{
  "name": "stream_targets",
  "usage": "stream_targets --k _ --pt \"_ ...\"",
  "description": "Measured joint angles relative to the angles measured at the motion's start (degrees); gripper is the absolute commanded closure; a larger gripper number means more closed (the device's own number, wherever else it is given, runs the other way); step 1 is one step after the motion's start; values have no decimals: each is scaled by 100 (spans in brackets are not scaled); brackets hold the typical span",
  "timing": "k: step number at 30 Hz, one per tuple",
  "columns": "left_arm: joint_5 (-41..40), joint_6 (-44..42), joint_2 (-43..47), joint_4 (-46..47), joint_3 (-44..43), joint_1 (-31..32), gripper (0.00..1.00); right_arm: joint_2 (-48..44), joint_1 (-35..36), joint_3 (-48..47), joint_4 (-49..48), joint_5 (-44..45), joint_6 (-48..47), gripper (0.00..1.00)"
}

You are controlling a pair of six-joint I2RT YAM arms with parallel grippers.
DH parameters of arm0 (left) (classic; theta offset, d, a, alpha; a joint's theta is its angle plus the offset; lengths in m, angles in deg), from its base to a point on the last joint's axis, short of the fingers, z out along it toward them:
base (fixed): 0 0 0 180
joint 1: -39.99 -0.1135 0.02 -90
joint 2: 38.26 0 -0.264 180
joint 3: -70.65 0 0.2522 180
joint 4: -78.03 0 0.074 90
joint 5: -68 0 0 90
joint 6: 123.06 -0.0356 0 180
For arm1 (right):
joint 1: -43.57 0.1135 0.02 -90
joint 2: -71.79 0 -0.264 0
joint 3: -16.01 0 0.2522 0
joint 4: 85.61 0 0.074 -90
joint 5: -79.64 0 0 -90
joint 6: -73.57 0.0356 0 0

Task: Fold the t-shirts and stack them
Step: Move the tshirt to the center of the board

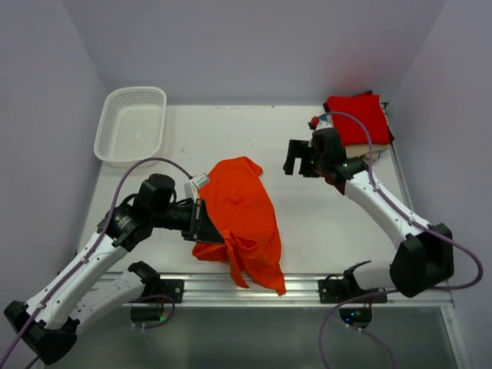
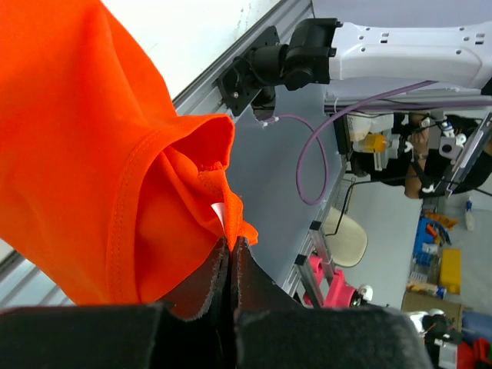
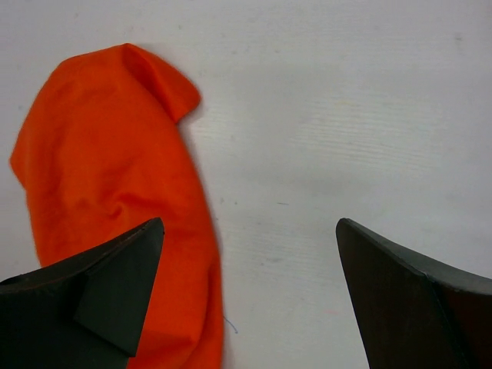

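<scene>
The bright orange t-shirt lies crumpled near the table's front middle, one end trailing over the front rail. My left gripper is shut on the shirt's left edge. In the left wrist view the closed jaws pinch a fold of orange cloth beside a hemmed opening. My right gripper hovers open to the right of the shirt's far end. In the right wrist view its wide-apart fingers hold nothing, with the orange shirt under the left finger. A folded red t-shirt tops a stack at the back right.
A white mesh basket stands at the back left corner. The metal rail runs along the table's front edge. Grey walls close in the table on the left, back and right.
</scene>
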Motion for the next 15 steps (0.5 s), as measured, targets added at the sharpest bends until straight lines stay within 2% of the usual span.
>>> stream_targets --k 8,15 --pt "-332 162 483 -444 22 13 100 2286 186 -1394 -470 -2216 -101 1" --pt "-448 175 483 -487 210 17 100 4002 564 -2656 -199 -2837 -459 1"
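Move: The t-shirt's far right corner, lying folded over on the board, is about 17 cm to my right hand's left, some 5 cm ahead and 17 cm below. The bunched near end in my left hand is roughly 26 cm left and 25 cm back of my right hand, about 4 cm higher; the red stack is some 18 cm ahead, 21 cm right and 12 cm down. From my left hand, that corner lies about 30 cm ahead, 11 cm right and 23 cm down. I sweep my right hand about 16 cm left, sinking some 9 cm and edging forward, to come in over the t-shirt's far right corner, fingers kept wide open. On the way I turn it roughly 30 degrees counter-clockwise and tip the fingers further down. My left hand keeps its pinch on the bunched near end, easing only a couple of centimetres left and down. ##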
